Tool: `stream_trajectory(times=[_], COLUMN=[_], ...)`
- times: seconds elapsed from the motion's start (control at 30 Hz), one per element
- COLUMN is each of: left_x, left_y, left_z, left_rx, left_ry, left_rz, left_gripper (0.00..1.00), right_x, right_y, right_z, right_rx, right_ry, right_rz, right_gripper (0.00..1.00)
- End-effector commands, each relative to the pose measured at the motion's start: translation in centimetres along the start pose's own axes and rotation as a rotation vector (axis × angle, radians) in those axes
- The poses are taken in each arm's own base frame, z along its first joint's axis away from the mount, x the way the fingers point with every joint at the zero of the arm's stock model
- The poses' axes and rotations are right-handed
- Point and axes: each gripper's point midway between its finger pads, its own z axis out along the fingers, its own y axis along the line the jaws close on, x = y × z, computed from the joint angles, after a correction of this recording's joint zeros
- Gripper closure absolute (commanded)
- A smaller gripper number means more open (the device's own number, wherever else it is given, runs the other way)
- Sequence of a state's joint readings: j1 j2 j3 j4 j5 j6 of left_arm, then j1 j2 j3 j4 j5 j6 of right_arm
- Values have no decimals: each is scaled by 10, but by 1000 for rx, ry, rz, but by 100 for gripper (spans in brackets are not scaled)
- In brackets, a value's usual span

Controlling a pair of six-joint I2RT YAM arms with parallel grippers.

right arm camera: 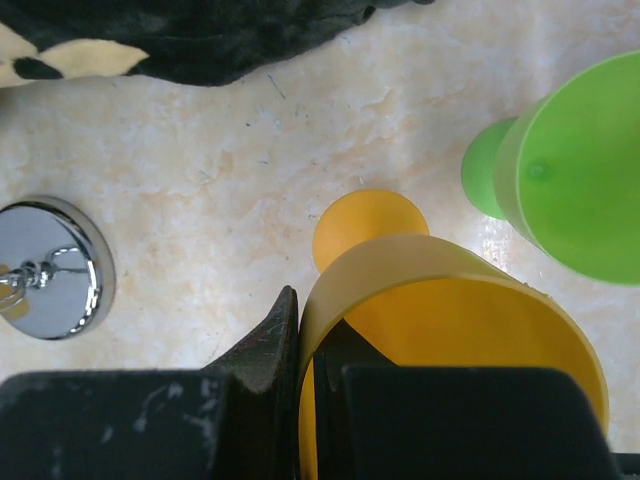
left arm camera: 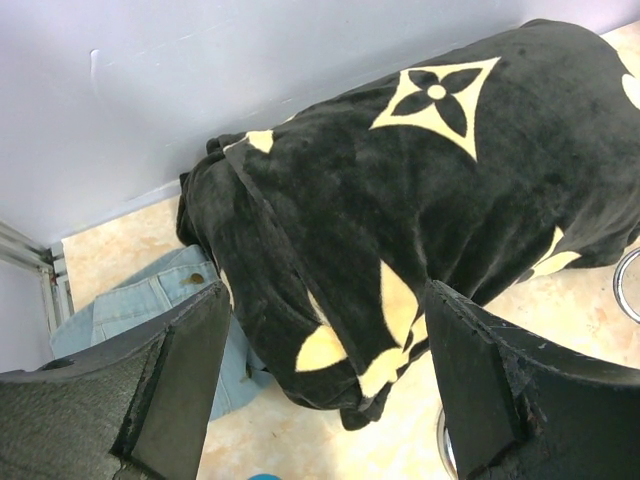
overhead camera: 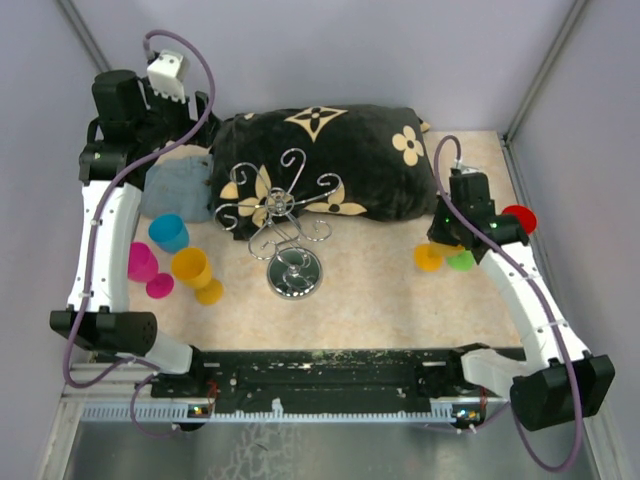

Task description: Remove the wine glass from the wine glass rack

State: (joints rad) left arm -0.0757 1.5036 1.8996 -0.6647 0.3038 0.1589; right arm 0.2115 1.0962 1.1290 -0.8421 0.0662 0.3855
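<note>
The silver wire wine glass rack (overhead camera: 285, 212) stands mid-table on its round mirror base (overhead camera: 294, 273); I see no glass hanging on its scroll arms. Its base also shows in the right wrist view (right arm camera: 50, 270). My right gripper (right arm camera: 308, 330) is shut on the rim of an orange-yellow wine glass (right arm camera: 450, 320), one finger inside the bowl and one outside. In the top view that glass (overhead camera: 428, 257) is at the right, well away from the rack, under the right gripper (overhead camera: 445, 240). My left gripper (left arm camera: 325, 330) hangs open at the back left, holding nothing.
A black cushion with cream flowers (overhead camera: 330, 160) lies behind the rack, with folded denim (overhead camera: 178, 188) at its left end. Teal (overhead camera: 168, 232), pink (overhead camera: 142, 262) and yellow (overhead camera: 192, 268) glasses sit at the left. Green (overhead camera: 461, 260) and red (overhead camera: 519, 218) glasses sit at the right.
</note>
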Motion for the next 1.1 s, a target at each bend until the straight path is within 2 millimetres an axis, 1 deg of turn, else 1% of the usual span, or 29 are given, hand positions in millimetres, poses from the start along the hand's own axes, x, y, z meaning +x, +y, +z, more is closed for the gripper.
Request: stream_trajectory(times=[0.0, 0.27, 0.47, 0.57, 0.67, 0.73, 0.83, 0.9, 1.03, 1.07], left_x=[-8, -3, -1, -1, -2, -1, -2, -3, -2, -1], left_y=[0, 2, 1, 0, -1, -2, -3, -2, -2, -2], left_z=[-10, -13, -11, -11, -11, -10, -11, -11, -12, -13], left_rx=[-8, -16, -10, -1, 5, 9, 12, 12, 11, 11], left_ry=[-12, 10, 17, 17, 15, 16, 15, 16, 20, 20], left_rz=[11, 26, 22, 16, 15, 16, 19, 26, 37, 39], left_gripper=[17, 17, 17, 17, 18, 18, 19, 19, 19, 19], right_x=[-13, 9, 17, 12, 5, 3, 6, 9, 11, 11], right_y=[2, -9, -15, -11, -4, 2, 10, 12, 14, 14], right_z=[16, 47, 63, 65, 67, 70, 76, 79, 79, 78], right_rx=[31, 85, 110, 107, 101, 98, 96, 95, 86, 85], right_ry=[-71, 3, 37, 33, 30, 32, 47, 56, 56, 55], right_rz=[-17, -50, -80, -91, -106, -121, -137, -134, -119, -117], right_gripper=[100, 100, 100, 100, 100, 100, 100, 100, 100, 94])
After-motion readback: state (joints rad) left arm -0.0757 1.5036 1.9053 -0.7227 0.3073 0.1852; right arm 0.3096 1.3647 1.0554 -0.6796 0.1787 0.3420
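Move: The right hand already holds the orange wine glass by the left wall of its bowl; the bare table spot for its foot is about 20 cm below that hand and 3 cm ahead. The green glass stands about 4 cm ahead and 9 cm right of the hand, the red one about 6 cm ahead and 18 cm right. The rack's base lies some 30 cm left and 1 cm ahead. From the left hand that spot is about 45 cm right, 12 cm back and 41 cm below. Lower the right gripper about 8 cm towards the bare table left of the green glass, keeping the pinch on the orange glass's bowl and easing slightly forward. Tip the fingers a little more downward and let the hand's left side dip, each nearly 10 degrees. Once down, slow the sinking and shift about 2 cm left and a little forward, away from the green glass. ##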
